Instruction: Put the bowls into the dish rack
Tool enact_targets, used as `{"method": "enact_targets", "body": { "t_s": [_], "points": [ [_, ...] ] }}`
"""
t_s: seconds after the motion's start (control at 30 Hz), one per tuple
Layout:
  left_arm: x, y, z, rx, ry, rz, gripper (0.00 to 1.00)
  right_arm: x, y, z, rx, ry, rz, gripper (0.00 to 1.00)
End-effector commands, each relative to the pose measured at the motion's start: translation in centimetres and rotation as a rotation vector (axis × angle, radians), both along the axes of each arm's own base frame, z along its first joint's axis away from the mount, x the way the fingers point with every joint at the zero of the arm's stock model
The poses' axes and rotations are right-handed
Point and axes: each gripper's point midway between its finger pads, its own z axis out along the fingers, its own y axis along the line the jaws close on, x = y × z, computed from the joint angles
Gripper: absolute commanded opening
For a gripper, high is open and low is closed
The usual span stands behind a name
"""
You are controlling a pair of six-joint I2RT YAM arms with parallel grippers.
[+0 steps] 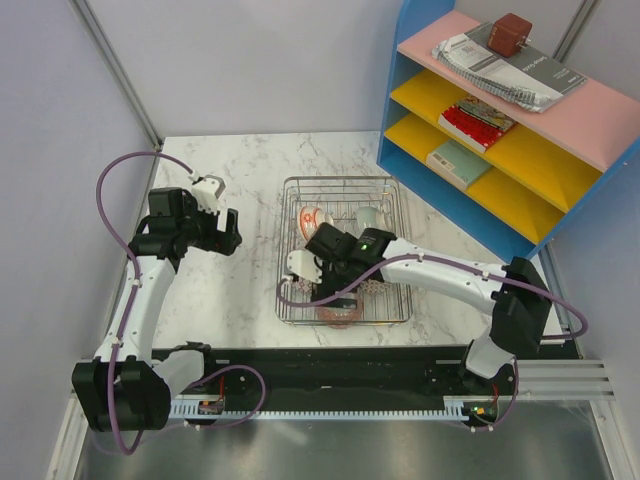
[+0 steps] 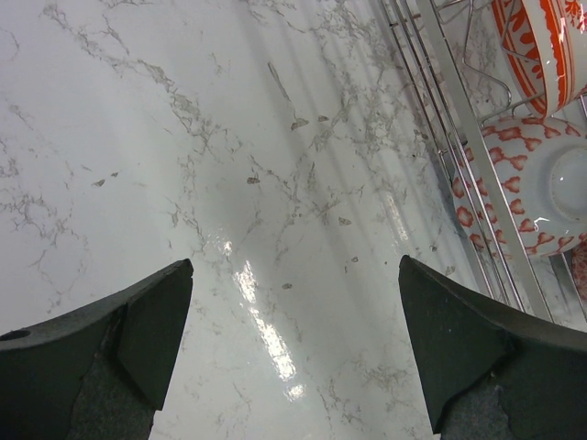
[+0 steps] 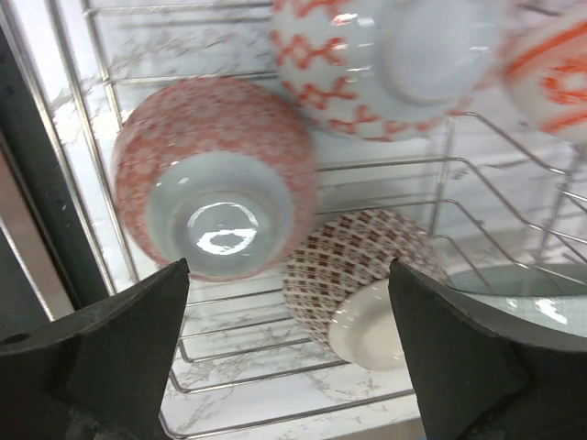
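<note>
The dish rack (image 1: 341, 181) sits in the middle of the marble table, a silver wire basket. Several bowls rest in it: a pink-red patterned bowl (image 3: 211, 192) bottom up, a brown-checked bowl (image 3: 367, 275) on its side beside it, a white bowl with red-orange marks (image 3: 385, 55) further back, and a pale teal bowl (image 3: 514, 289) at the right edge. My right gripper (image 3: 286, 275) hangs open just above the pink-red and brown-checked bowls, holding nothing. Left of the rack, my left gripper (image 2: 295, 266) is open over bare marble. Two red-and-white bowls (image 2: 532, 183) show behind the rack's wires (image 2: 440, 119).
A blue shelf unit (image 1: 480, 130) with pink and yellow shelves holds books and a brown block (image 1: 512, 37) at the back right, close to the rack's far right corner. Grey walls close in the table on the left and at the back.
</note>
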Motion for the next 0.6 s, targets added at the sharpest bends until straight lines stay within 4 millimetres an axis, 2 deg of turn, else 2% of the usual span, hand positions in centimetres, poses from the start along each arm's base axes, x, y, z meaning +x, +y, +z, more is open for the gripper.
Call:
{"method": "enact_targets", "body": {
  "t_s": [0.0,0.03,0.07,0.1,0.13,0.17,0.23,0.27,0.3,0.33,0.37,0.4,0.43,0.47,0.5,0.53,0.57],
  "points": [
    [0.4,-0.8,2.1,-0.009,-0.076,-0.071,1.0,4.8,0.9,8.9,0.251,-0.191,-0.148,0.98],
    [0.2,-1.2,2.3,-0.026,-0.08,-0.095,1.0,5.8,0.2,10.0,0.29,-0.198,-0.186,0.98],
    [0.1,-1.4,2.6,-0.029,-0.091,-0.11,1.0,6.3,0.0,12.1,0.357,-0.225,-0.204,0.98],
    [0.0,-1.7,3.2,-0.036,-0.109,-0.127,1.0,6.7,-0.5,13.4,0.399,-0.235,-0.234,0.98],
    [-0.1,-2.2,3.6,-0.053,-0.12,-0.154,1.0,7.7,-1.5,14.5,0.434,-0.257,-0.274,0.98],
    [-0.3,-2.6,3.9,-0.058,-0.128,-0.175,1.0,7.9,-2.2,16.4,0.485,-0.289,-0.293,0.98],
    [-0.6,-3.2,4.8,-0.08,-0.154,-0.212,1.0,8.5,-4.0,17.5,0.508,-0.318,-0.335,0.98],
    [-0.7,-3.4,5.2,-0.083,-0.168,-0.226,1.0,8.3,-5.0,18.9,0.545,-0.35,-0.349,0.98],
    [-0.7,-3.7,6.0,-0.09,-0.187,-0.24,1.0,8.3,-5.8,18.9,0.549,-0.356,-0.366,0.98],
    [-0.9,-3.8,6.6,-0.094,-0.206,-0.249,1.0,8.2,-7.4,20.2,0.581,-0.39,-0.396,0.98],
    [-1.0,-4.0,7.4,-0.096,-0.227,-0.258,1.0,8.4,-8.3,20.9,0.602,-0.416,-0.417,0.98],
    [-1.2,-4.2,7.8,-0.103,-0.239,-0.273,1.0,8.4,-9.2,20.8,0.607,-0.429,-0.441,0.98],
    [-1.5,-4.4,8.6,-0.104,-0.264,-0.282,1.0,8.3,-11.0,22.2,0.647,-0.467,-0.481,0.98],
    [-1.6,-4.5,9.2,-0.105,-0.285,-0.289,1.0,8.3,-11.9,22.8,0.671,-0.489,-0.5,0.98],
    [-1.8,-4.7,9.7,-0.112,-0.299,-0.301,1.0,8.0,-12.5,22.7,0.683,-0.489,-0.512,0.98],
    [-2.2,-4.9,10.3,-0.113,-0.323,-0.31,1.0,7.7,-14.3,23.9,0.714,-0.532,-0.547,0.98],
    [-2.5,-5.0,10.6,-0.113,-0.337,-0.32,1.0,7.4,-15.1,24.3,0.729,-0.551,-0.562,0.98]
  ]
}}
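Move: The pink bowl just set in the front of the rack lies about 5 cm back and 3 cm left of the right hand, roughly 6 cm lower. At much that height, the brown checkered bowl is some 3 cm ahead and 5 cm right of the hand, the red-patterned bowl 3 cm ahead and 10 cm left, and the green bowl 13 cm ahead and 5 cm right. From the left hand, the pink bowl is about 15 cm back, 27 cm right and 12 cm lower. The pink bowl is left in the rack as the right hand, already wide open, hurries some 22 cm up, going forward at first and then swinging right towards the shelf, its fingers tipping up from straight down and turning clockwise. The left hand, empty and open, rises about 6 cm while easing right and tilting its fingertips up. ##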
